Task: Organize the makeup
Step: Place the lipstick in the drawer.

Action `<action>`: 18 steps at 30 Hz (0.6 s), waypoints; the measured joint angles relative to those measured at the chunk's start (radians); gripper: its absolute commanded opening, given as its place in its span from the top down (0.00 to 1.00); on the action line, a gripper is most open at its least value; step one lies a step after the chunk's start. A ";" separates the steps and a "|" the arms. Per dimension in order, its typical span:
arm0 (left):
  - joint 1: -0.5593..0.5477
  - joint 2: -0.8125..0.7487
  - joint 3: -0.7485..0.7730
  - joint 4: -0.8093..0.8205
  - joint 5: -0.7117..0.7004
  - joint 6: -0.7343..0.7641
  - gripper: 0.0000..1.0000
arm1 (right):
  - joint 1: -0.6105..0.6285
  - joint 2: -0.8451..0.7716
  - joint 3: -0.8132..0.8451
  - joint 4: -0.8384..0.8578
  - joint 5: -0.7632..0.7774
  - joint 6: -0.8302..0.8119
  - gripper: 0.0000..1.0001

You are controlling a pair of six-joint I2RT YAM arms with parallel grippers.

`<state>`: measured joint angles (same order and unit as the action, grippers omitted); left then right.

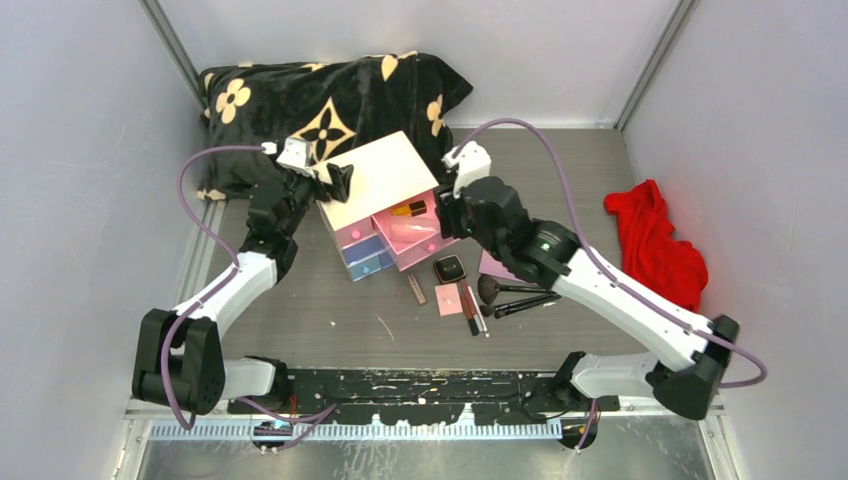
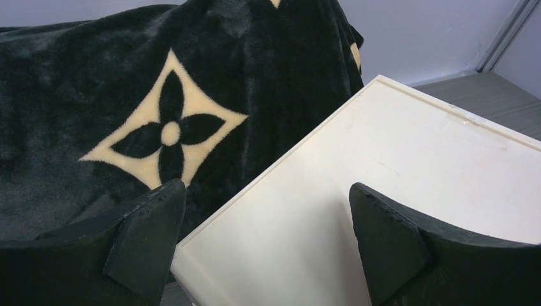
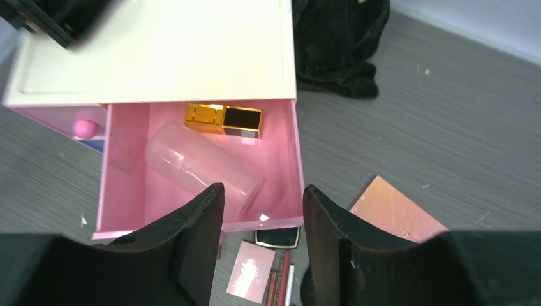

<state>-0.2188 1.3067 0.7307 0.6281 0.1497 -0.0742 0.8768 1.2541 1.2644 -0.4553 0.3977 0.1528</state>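
The white chest (image 1: 375, 175) stands mid-table with its pink drawer (image 1: 432, 252) pulled out. Inside lie a gold-and-black lipstick (image 3: 223, 119) and a small clear jar (image 3: 201, 167). My right gripper (image 3: 263, 197) hovers over the drawer's front right corner, open, with nothing between its fingers. On the table in front lie a black compact (image 1: 449, 268), a pink compact (image 1: 449, 299), slim tubes (image 1: 470, 308), two black-handled brushes (image 1: 510, 295) and the iridescent palette (image 3: 395, 210), partly under my right arm. My left gripper (image 2: 268, 197) is open, straddling the chest top's (image 2: 383, 159) back left corner.
A black blanket with cream flowers (image 1: 320, 90) is bunched behind the chest. A red cloth (image 1: 655, 240) lies at the right near the wall. Purple and blue drawers (image 1: 365, 255) sit shut below the pink ones. One more tube (image 1: 416, 288) lies by the chest's front.
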 measured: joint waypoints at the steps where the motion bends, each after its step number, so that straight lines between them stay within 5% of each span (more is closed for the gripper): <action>1: 0.000 0.000 0.000 0.000 0.000 0.000 0.00 | 0.000 -0.026 -0.003 0.003 0.000 -0.005 0.46; 10: 0.000 0.000 0.000 0.000 0.000 0.000 0.00 | 0.000 -0.267 -0.169 0.052 -0.060 0.041 0.48; 18: 0.000 0.000 0.000 0.000 0.000 0.000 0.00 | 0.023 -0.312 -0.616 0.112 -0.135 0.193 0.50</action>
<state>-0.2188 1.3067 0.7311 0.6277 0.1493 -0.0742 0.8993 0.9417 0.6483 -0.3431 0.2630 0.3462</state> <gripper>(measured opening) 0.996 0.500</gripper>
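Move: The bronze lipstick lies about 4 cm back and 6 cm left of the right hand, some 28 cm down. On the table too, the black compact is about level with the hand and 1 cm right, the pink palette about 6 cm back and 1 cm right. The open drawer's middle is 3 cm ahead, 4 cm left and 13 cm down. From the left hand, the lipstick lies some 14 cm back and 13 cm right, 25 cm down. Right hand, empty and half open, rises 5 cm, then drops 20 cm back past the drawer, tipping down. ##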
